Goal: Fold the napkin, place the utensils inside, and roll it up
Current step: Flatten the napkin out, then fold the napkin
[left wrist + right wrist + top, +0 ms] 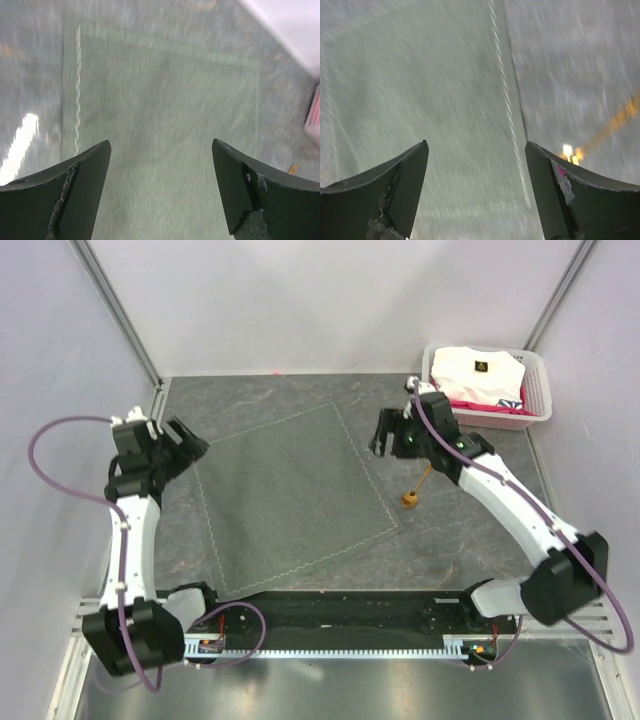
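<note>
The grey-green napkin point(290, 495) lies flat and unfolded on the table, turned slightly, its pale hem showing. A small gold spoon point(417, 487) rests on the bare table just right of the napkin's right edge. My left gripper point(190, 443) hovers open at the napkin's left corner, holding nothing. My right gripper point(385, 435) hangs open over the napkin's right edge, also with nothing in it. In the left wrist view the napkin point(165, 115) fills the gap between the fingers. In the right wrist view the napkin point(420, 90) and the blurred spoon point(615, 122) show.
A pink basket point(541, 400) holding a white folded garment point(478, 375) stands at the back right corner. White walls enclose the table on the left, back and right. The arm bases sit on a black rail at the near edge.
</note>
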Controlling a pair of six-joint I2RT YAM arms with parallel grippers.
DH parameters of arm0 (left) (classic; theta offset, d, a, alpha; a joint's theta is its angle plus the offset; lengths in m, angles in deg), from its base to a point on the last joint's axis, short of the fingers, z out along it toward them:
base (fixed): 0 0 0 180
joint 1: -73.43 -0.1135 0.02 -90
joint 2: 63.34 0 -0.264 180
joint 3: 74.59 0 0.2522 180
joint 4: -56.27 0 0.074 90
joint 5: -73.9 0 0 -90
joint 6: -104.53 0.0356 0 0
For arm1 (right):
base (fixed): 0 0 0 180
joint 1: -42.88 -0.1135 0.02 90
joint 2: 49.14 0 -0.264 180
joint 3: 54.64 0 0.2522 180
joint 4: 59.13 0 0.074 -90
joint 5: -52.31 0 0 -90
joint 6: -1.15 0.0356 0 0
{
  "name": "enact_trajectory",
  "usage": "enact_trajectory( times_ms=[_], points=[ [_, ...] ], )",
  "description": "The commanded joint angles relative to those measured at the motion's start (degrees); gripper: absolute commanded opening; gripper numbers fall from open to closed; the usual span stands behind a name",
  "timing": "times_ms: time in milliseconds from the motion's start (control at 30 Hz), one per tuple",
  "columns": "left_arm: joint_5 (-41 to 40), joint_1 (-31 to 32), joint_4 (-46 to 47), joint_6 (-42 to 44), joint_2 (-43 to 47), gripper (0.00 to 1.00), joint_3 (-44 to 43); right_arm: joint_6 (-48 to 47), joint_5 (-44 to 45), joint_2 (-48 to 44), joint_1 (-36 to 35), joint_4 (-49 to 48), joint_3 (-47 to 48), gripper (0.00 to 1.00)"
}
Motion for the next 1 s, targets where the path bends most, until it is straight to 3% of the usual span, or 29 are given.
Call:
enact_trajectory(
  times_ms=[0, 133, 300, 567, 967],
  points=[
    [4.0, 0.6, -4.9, -1.7, 6.5, 0.90, 10.1, 6.4, 2.4, -7.2, 0.1, 7.3, -11.2, 0.86],
    [6.5, 1.1, -5.7, -3.3, 11.2, 0.90, 16.0, 11.0, 3.7, -15.8, 0.2, 10.4, -19.9, 0.81],
    [5.9, 2.0, -7.9, -2.4, 14.1, 0.89, 18.3, 13.7, 4.4, -19.8, 0.1, 12.6, -26.9, 0.71],
    [4.3, 3.6, -10.0, -1.4, 13.8, 0.89, 13.8, 13.4, 6.1, -17.5, 0.1, 11.3, -29.2, 0.56],
    [5.0, 4.6, -11.5, -1.6, 13.5, 0.89, 8.8, 14.6, 4.0, -12.1, 0.2, 1.3, -33.2, 0.52]
  ],
)
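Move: The napkin's near right corner lies about 15 cm back from my right hand, 4 cm to its right and some 20 cm below it. The spoon, at the same depth, lies 11 cm farther out than that corner and 5 cm to the right of it. The napkin's middle is about 9 cm back and 19 cm left of this hand. From my left hand that corner is roughly 16 cm back and 43 cm to the right, 20 cm down. I bring my right hand back about 14 cm, down 16 and 7 to the right, fast and slanting at first, then nearly straight down beside the napkin's near right corner; its fingers tip some 25 degrees downward, turn a little clockwise and narrow to about half open. My left hand, open and empty, draws back, right and down, then rises about 4 cm. ##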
